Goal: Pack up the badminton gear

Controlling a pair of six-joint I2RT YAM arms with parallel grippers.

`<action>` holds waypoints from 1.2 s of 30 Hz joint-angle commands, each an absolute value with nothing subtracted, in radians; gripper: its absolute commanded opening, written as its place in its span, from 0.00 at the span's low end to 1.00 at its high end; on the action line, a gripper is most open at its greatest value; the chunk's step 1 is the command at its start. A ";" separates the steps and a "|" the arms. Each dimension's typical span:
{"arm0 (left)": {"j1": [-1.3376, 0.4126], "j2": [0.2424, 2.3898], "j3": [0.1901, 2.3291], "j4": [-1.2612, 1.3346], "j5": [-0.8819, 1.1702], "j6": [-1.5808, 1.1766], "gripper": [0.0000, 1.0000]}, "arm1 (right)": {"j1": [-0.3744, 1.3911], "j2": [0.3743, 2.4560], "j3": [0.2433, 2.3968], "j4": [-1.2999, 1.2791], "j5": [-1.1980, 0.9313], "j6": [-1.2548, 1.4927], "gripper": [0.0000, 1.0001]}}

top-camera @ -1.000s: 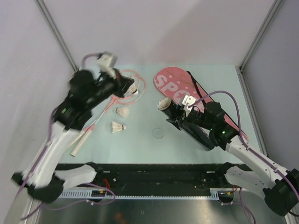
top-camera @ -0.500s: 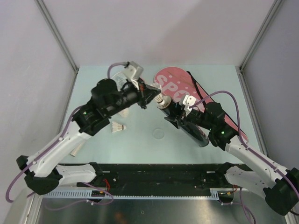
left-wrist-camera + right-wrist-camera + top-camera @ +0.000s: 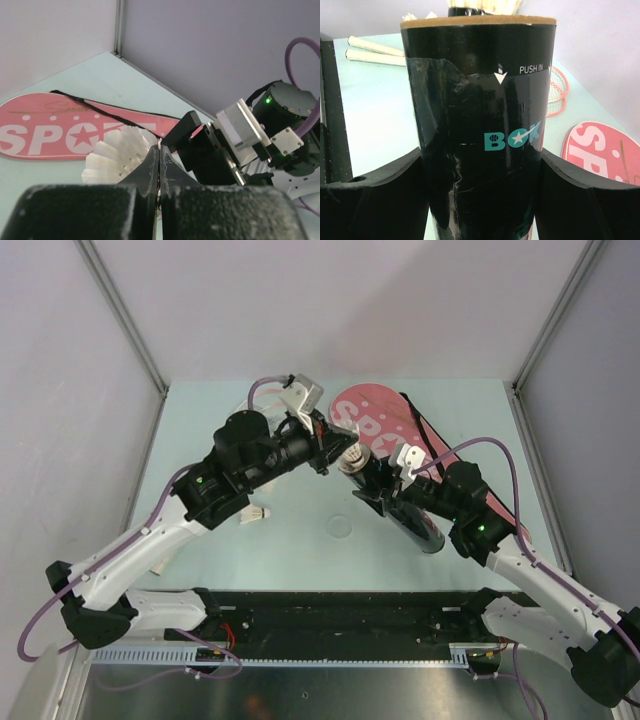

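Observation:
My right gripper (image 3: 392, 500) (image 3: 480, 156) is shut on the long black tube (image 3: 426, 532) (image 3: 475, 120), which tilts with its open mouth toward the left arm. At that mouth my left gripper (image 3: 335, 453) (image 3: 159, 148) is shut on the feather skirt of a white shuttlecock (image 3: 350, 454) (image 3: 116, 157); its feathers (image 3: 485, 6) show just beyond the tube's rim. Another shuttlecock (image 3: 259, 513) lies on the table under the left arm. The pink "SPORT" cover (image 3: 372, 418) (image 3: 55, 132) lies behind. The racket is mostly hidden by the left arm; its handles (image 3: 372, 51) and pink heads (image 3: 558, 93) show in the right wrist view.
A small clear round lid (image 3: 340, 526) lies on the pale green table (image 3: 460, 405) in front of the tube. The cover's black strap (image 3: 425, 440) trails beside the right arm. Grey walls with metal posts close in the table on three sides.
My left arm swung right from the racket at the back left to the tube's mouth, carrying a shuttlecock. The right arm tilted the tube slightly toward it.

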State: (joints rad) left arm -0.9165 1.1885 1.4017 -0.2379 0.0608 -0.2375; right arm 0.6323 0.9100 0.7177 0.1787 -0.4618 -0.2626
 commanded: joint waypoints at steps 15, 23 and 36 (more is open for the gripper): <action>-0.914 1.134 1.172 0.092 0.330 -0.478 0.84 | 0.637 0.897 0.745 0.296 -0.480 -0.229 0.00; -0.805 1.230 1.144 0.212 0.581 -0.666 0.89 | 0.640 0.873 0.744 0.275 -0.477 -0.236 0.00; -0.501 0.977 1.125 0.043 0.603 -0.571 1.00 | 0.614 0.905 0.735 0.164 -0.430 -0.296 0.00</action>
State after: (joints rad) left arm -0.6342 1.0637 1.1530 0.0910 0.5793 -0.5972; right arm 0.6285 0.9085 0.7166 0.1352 -0.4488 -0.2687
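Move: The mouth of the tube, which the right hand still holds tipped up, is about 5 cm below the left hand and 2 cm to its right, level with it fore and aft; a shuttlecock is still pinched there. From the right hand the mouth lies some 9 cm up, 4 cm left and 1 cm ahead. Well below the left hand, about 41 cm down, are the clear lid straight beneath, a loose shuttlecock 21 cm left and 4 cm ahead, and the racket bag 20 cm right and 18 cm ahead. Downward first, about 5 cm and slightly back and right, the left hand follows the shuttlecock into the tube mouth while its fingers spread and let go of the feathers. It hovers low and back, opening fully and turning mostly clockwise, then swings left and up, away from the mouth. The right hand keeps its grip on the tube and stays nearly in place. ##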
